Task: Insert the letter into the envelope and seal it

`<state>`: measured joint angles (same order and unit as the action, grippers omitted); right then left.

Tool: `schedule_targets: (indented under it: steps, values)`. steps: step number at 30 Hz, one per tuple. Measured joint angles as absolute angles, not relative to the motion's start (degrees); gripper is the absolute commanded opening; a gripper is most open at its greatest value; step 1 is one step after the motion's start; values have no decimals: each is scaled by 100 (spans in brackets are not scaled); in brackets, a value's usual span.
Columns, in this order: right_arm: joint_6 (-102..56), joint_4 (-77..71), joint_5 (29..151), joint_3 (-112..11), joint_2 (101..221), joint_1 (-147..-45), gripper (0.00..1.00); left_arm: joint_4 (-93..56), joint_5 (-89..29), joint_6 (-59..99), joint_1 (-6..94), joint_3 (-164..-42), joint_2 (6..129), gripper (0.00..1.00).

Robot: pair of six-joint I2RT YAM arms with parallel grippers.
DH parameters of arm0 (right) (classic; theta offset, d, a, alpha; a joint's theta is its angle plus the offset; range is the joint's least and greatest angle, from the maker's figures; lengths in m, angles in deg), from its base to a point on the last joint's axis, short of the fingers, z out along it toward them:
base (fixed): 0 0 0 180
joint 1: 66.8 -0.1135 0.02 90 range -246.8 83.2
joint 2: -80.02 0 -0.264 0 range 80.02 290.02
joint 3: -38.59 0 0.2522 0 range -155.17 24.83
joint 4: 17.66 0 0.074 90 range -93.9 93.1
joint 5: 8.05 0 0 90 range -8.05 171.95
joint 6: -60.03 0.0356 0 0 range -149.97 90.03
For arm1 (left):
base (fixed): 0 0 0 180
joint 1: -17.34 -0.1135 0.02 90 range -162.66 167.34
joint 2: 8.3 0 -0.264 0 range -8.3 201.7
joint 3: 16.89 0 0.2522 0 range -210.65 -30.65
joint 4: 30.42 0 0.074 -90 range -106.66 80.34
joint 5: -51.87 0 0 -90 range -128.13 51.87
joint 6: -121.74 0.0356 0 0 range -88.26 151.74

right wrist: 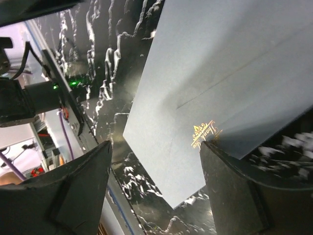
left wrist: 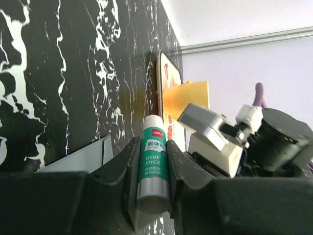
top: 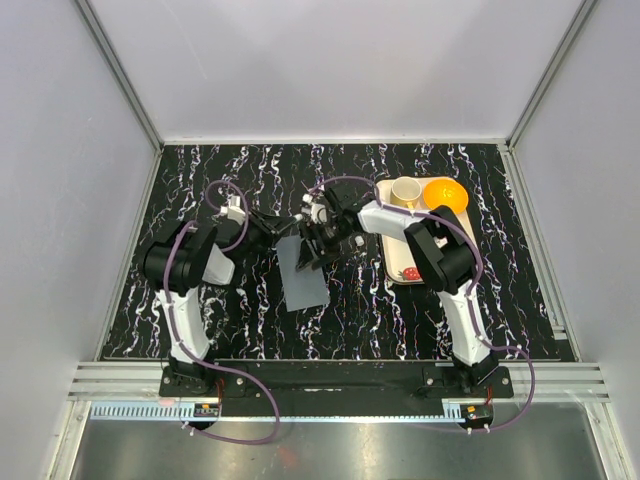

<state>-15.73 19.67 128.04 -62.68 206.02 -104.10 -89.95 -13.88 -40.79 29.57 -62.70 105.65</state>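
Observation:
The dark slate-grey envelope [top: 302, 276] lies flat on the black marbled table between the two arms. In the right wrist view the envelope [right wrist: 220, 73] fills the upper right and shows a small gold print. My right gripper [right wrist: 155, 147] is open just above its near corner, one fingertip beside the gold print; from above, the right gripper [top: 315, 240] hangs over the envelope's far end. My left gripper [left wrist: 152, 144] is shut on a green and white glue stick [left wrist: 154, 166], close to the right gripper's head, with a strip of envelope [left wrist: 83, 156] below. The letter is out of view.
A strawberry-printed cream tray [top: 388, 262] lies at the right under the right arm. It carries a cream cup [top: 406, 192] and an orange bowl [top: 445, 193]. In the left wrist view the tray edge [left wrist: 164, 73] and the cup stand behind the glue stick.

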Motion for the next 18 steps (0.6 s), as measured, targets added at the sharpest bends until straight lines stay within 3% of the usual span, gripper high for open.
schedule_targets:
  steps: [10, 18]
  values:
    - [-2171, 2450, 12933, -6390, 20619, -10021, 74, -8637, -1136, -3478, 2690, -6253, 9435, 0]
    - [-1778, 2212, 13145, -6069, 20536, -10045, 50, -8368, -710, -3052, 2214, -6253, 8777, 0]
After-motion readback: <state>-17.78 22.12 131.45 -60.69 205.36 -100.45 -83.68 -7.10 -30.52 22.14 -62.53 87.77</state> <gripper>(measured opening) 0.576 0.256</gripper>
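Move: The envelope's middle is about 3 cm back, 2 cm left and 3 cm below the right hand, whose lower finger is already on the closed flap by the gold seal. The glue cap lies some 10 cm to this hand's right and 4 cm farther out, and the mug about 20 cm right and 14 cm out. From the left hand, which holds the glue stick, the envelope is roughly 10 cm back, 5 cm right and 7 cm below. The right hand keeps its lower finger on the envelope flap beside the gold seal, rubbing over it: about 2 cm forward and 2.5 cm right, then some 1.5 cm back at the same height, its fingers drawing partly together towards the end. Meanwhile the left hand, still gripping the glue stick, rises about 10 cm and swings left, away from the envelope, tipping its fingers upward. ##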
